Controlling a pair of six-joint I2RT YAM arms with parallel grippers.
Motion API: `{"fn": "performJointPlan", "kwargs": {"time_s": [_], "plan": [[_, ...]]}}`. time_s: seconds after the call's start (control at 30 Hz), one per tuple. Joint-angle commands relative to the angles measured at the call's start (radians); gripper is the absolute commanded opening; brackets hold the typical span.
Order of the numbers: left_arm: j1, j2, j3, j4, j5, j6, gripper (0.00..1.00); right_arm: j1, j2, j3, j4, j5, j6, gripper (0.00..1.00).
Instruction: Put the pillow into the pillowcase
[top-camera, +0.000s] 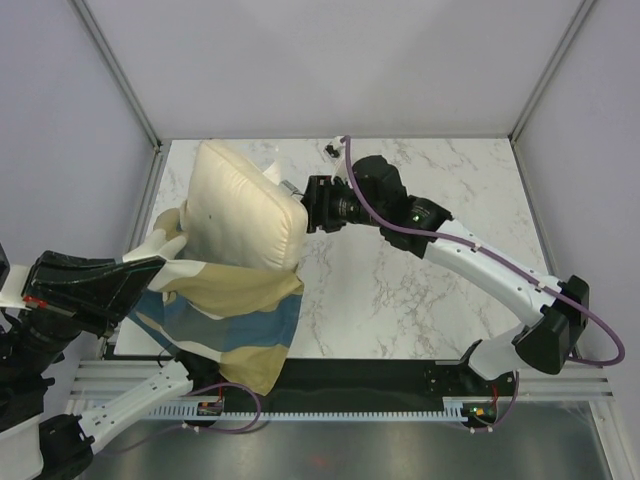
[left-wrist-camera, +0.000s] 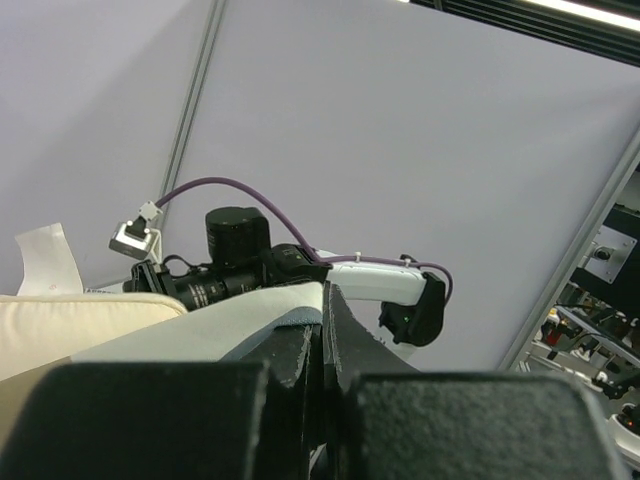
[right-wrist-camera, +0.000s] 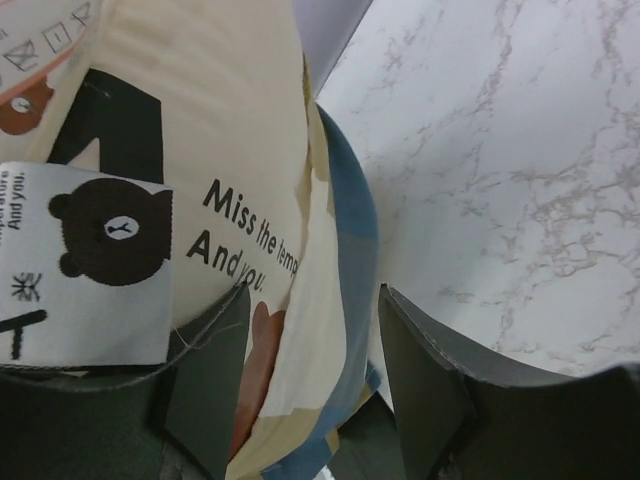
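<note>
The cream pillow (top-camera: 245, 205) stands tilted at the table's left, its lower part inside the checked blue-tan pillowcase (top-camera: 235, 320), which hangs over the front edge. My left gripper (top-camera: 160, 262) is shut on the pillowcase's left rim; in the left wrist view the pillowcase (left-wrist-camera: 250, 320) runs into the closed jaws of that gripper (left-wrist-camera: 325, 300), with the pillow (left-wrist-camera: 60, 320) beside it. My right gripper (top-camera: 310, 205) is at the pillow's right edge. In the right wrist view it (right-wrist-camera: 315, 300) is open, straddling the pillowcase rim (right-wrist-camera: 350, 230) and the printed pillow (right-wrist-camera: 230, 130).
White marble tabletop (top-camera: 420, 270) stretches to the right. Grey walls and metal posts close in the sides. A white care label (right-wrist-camera: 100, 260) with a bear print hangs from the pillow.
</note>
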Motion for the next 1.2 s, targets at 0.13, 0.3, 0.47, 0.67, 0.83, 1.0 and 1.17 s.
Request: {"fn": "performJointPlan", "kwargs": {"time_s": [0.13,0.3,0.47,0.67,0.83,1.0,1.17], "plan": [[-0.002,-0.005,-0.016,0.029,0.03,-0.034,0.02,0.104,0.042,0.061,-0.05,-0.053,-0.05,0.65],[-0.003,-0.022,-0.012,0.023,0.027,-0.035,0.02,0.172,0.108,0.03,-0.09,0.012,-0.078,0.65],[-0.002,-0.027,-0.004,0.017,0.036,-0.043,0.02,0.187,0.177,0.041,-0.083,0.088,-0.081,0.54],[-0.003,-0.029,0.005,0.014,0.045,-0.049,0.02,0.146,0.216,0.144,-0.103,0.177,-0.085,0.04],[-0.003,-0.024,0.03,-0.011,0.042,-0.043,0.02,0.077,0.178,0.259,-0.14,0.246,-0.119,0.0],[-0.002,-0.022,0.025,-0.026,0.002,-0.01,0.02,0.077,0.07,0.334,-0.139,0.34,-0.153,0.0],[-0.002,-0.002,-0.035,-0.026,-0.073,0.023,0.02,0.074,-0.054,0.411,-0.149,0.391,-0.176,0.0]]}}
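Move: The pillowcase's free rim, hanging beside the pillow's right end, lies roughly 4 cm back, 5 cm to the left and 9 cm below the open right hand. The half-cased pillow stands with its middle about 13 cm to the right hand's left, level fore and aft and some 4 cm lower; its white tag is 6 cm left and 4 cm ahead, at hand height. From the left hand, that rim is about 18 cm ahead, 10 cm right and 33 cm down. The pillowcase's rim is pinched by the right fingers, which go back and left and then down about 9 cm alongside the pillow's end and shut on the cloth. The right hand then carries the rim up some 13 cm, with forward and right, while the left hand stays high and keeps its grip on the case's edge. ##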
